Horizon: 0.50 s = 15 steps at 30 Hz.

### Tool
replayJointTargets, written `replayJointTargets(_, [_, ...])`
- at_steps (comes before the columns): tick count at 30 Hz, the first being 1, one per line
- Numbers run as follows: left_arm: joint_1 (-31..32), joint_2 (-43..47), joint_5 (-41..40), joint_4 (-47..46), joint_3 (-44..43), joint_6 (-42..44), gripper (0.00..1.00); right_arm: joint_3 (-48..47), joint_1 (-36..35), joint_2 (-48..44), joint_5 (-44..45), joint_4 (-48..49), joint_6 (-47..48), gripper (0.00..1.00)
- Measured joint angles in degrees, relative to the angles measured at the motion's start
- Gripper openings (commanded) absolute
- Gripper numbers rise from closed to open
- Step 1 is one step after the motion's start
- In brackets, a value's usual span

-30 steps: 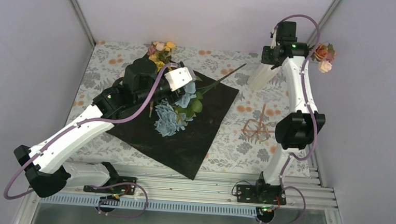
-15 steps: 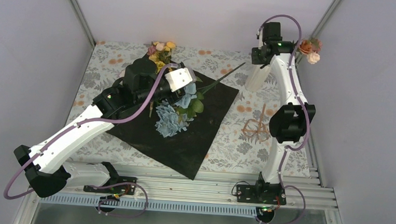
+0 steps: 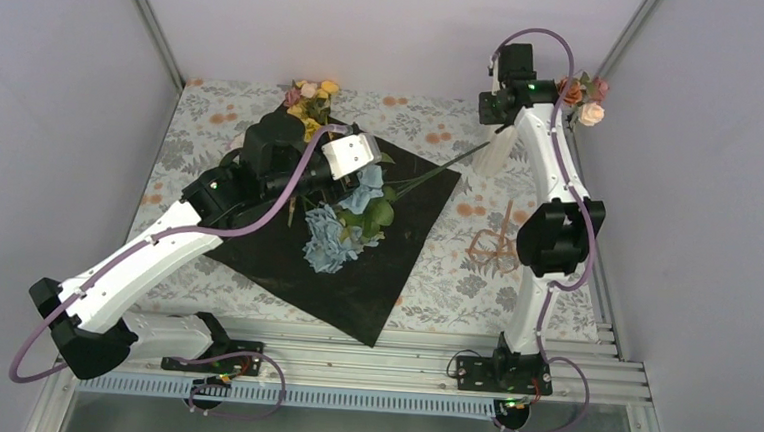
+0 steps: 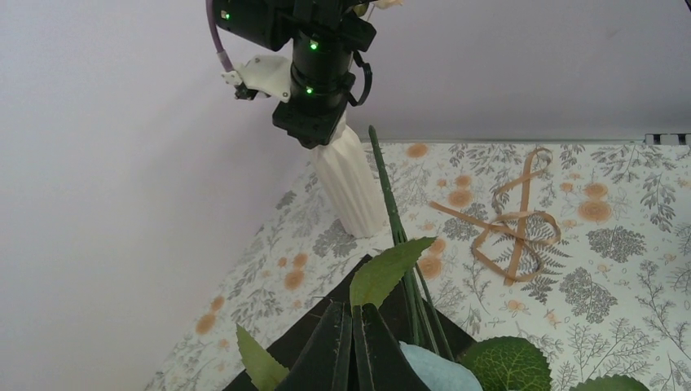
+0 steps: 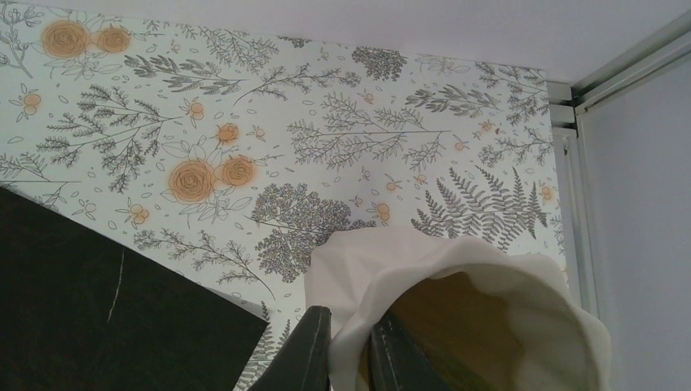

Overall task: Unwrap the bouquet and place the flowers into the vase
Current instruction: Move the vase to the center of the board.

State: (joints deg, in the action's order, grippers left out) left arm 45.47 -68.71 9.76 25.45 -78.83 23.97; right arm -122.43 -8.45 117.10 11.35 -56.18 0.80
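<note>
The black sheet (image 3: pixel 354 274) lies spread flat, with blue flowers (image 3: pixel 328 241) and their green stems (image 4: pixel 395 220) held above it by my left gripper. More yellow and pink flowers (image 3: pixel 310 96) lie at its far corner. My left gripper (image 4: pixel 353 309) hovers high over the sheet, shut, with a green leaf (image 4: pixel 391 269) of the flowers pinched at its tips. My right gripper (image 5: pixel 349 326) is shut on the rim of the white ribbed vase (image 5: pixel 456 293), one finger inside and one outside. The vase (image 3: pixel 492 151) stands at the back right. Orange and pink blooms (image 3: pixel 581 91) show high beside the right wrist.
A tan ribbon (image 3: pixel 496 245) lies loose on the floral tablecloth right of the sheet, also seen in the left wrist view as a ribbon (image 4: pixel 513 232). Walls close in at the back and both sides; a metal rail runs along the near edge.
The right arm swung left with the vase and the blooms above it, bringing the vase more upright. The left gripper shifted slightly right, and the blue flowers and long stem shifted with it.
</note>
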Motion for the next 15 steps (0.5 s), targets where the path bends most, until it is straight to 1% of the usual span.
replayJointTargets(6, [0.0, -0.4, 0.4, 0.0, 0.0, 0.0, 0.02, 1.1, 0.0, -0.4, -1.2, 2.6, -2.2, 0.28])
replayJointTargets(11, [0.0, -0.9, 0.4, 0.0, 0.0, 0.0, 0.02, 1.1, 0.0, -0.9, -4.1, 3.9, -2.7, 0.39])
replayJointTargets(15, [0.0, -2.0, 0.4, 0.1, -0.1, -0.1, 0.02, 1.1, 0.0, -2.5, -6.5, 4.1, -2.6, 0.43])
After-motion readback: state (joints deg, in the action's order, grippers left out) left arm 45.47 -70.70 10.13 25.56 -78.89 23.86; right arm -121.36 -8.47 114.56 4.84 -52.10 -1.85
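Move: The vase stands on the board, its left rim still between the right gripper's fingers: its middle lies about 11 cm below that hand, some 3 cm to the right, level fore and aft. The roses' heads lean out about 14 cm right, 4 cm ahead and 8 cm above the hand. The ribbon lies about 19 cm back and 2 cm right, on the board. From the left hand the vase is about 28 cm ahead, 31 cm right and well below. Open the right fingers to let go of the vase's left rim, then bring that gripper up and to the left, clear of the mouth, about 3 cm in all, rolling its left side up and tipping the fingers slightly outward, some 10 degrees. Keep the left fingers shut on the blue flowers and let that hand sink just over 1 cm. ##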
